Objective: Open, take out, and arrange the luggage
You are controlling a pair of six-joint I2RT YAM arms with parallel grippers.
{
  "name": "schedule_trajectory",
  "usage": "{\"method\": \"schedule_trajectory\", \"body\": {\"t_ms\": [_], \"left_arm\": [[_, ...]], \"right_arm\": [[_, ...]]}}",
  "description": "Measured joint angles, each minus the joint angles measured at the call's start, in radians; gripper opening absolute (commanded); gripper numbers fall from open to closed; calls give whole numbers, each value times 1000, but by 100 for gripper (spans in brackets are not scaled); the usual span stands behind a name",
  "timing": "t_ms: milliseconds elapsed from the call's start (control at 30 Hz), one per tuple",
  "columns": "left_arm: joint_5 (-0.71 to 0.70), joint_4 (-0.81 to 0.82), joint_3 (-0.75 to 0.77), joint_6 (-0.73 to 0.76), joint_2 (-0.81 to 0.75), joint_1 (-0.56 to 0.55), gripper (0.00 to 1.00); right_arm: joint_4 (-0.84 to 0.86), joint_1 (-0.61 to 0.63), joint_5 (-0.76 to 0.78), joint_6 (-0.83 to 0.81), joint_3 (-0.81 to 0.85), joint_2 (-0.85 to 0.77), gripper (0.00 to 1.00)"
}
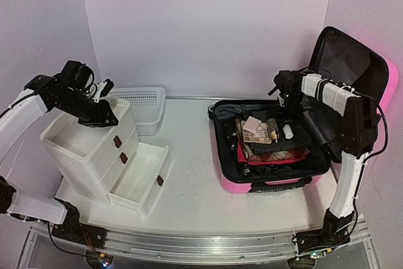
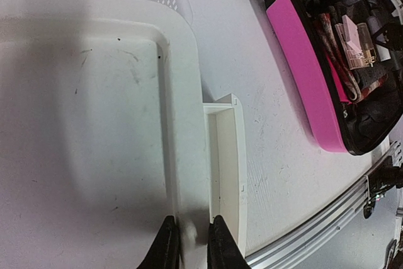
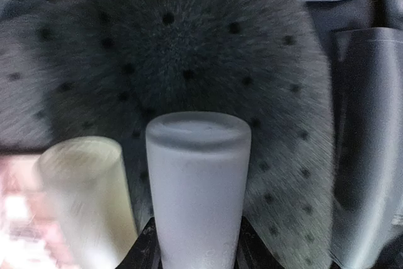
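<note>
The luggage (image 1: 271, 187) is a pink hard-shell suitcase lying open at the right, with its black-lined lid (image 1: 346, 61) standing up; its pink side (image 2: 302, 61) also shows in the left wrist view. Inside lie boxes, a plaid cloth (image 1: 277, 152) and a frosted white bottle (image 1: 288, 131). My right gripper (image 1: 289, 115) reaches into the case. In the right wrist view that gripper (image 3: 196, 228) is shut on the frosted bottle (image 3: 198, 174), above dotted grey fabric (image 3: 189, 48). My left gripper (image 2: 192, 222) sits on the white drawer unit (image 2: 94, 124), shut on its top rim.
The white drawer unit (image 1: 75, 140) stands at the left with its lowest drawer (image 1: 138, 177) pulled out toward the middle. A white mesh basket (image 1: 143, 104) sits behind it by the back wall. A cream bottle (image 3: 82, 200) lies just left of the held one.
</note>
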Motion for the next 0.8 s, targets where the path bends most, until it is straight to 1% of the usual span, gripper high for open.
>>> {"method": "schedule_trajectory", "body": {"t_ms": [67,100,167,200,333,433,533,633,733,800], "left_arm": [[4,3,0,0,0,0,9],[5,4,0,0,0,0,9],[5,6,0,0,1,0,9],[5,6,0,0,1,0,9],[5,6,0,0,1,0,9],[5,6,0,0,1,0,9],[6,9,-3,0,1,0,9],[6,18,-11,0,-2,0,9],[8,22,-13,0,-2,0,9],[11,28,-17,0,-3,0,9]], "right_arm": [[-3,0,-14,-21,0,-42,17],[-3,2,-30,-39,0,-76,15],[10,8,-71,-77,-5,-164,6],[44,16,-109,-104,-24,-231,0],[186,87,-271,-227,-127,-444,0],[281,216,-426,-397,-195,-533,0],[331,366,-534,-602,-219,-510,0],[363,523,-602,-888,-246,-436,0],[359,653,-628,-1149,-241,-319,0],[348,722,-623,-1278,-182,-205,0]]}}
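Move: The right gripper, low inside the suitcase, already pinches the pale tube. The open drawer lies about 57 cm to its left, 20 cm back and 7 cm lower. A yellowish bottle lies 5 cm to the gripper's left and 2 cm back. The cabinet stands some 14 cm left of the drawer, and the white basket roughly 28 cm farther out than the drawer. From the left gripper, the drawer is about 6 cm right, 6 cm back and 20 cm below. Keep the right gripper shut on the pale tube and lift it some 17 cm out of the suitcase. Swing it fast to the left and back towards the open drawer, about 33 cm left in all, while turning the wrist well over 90 degrees counter-clockwise. Let the hand sink again over the second half of the swing. ##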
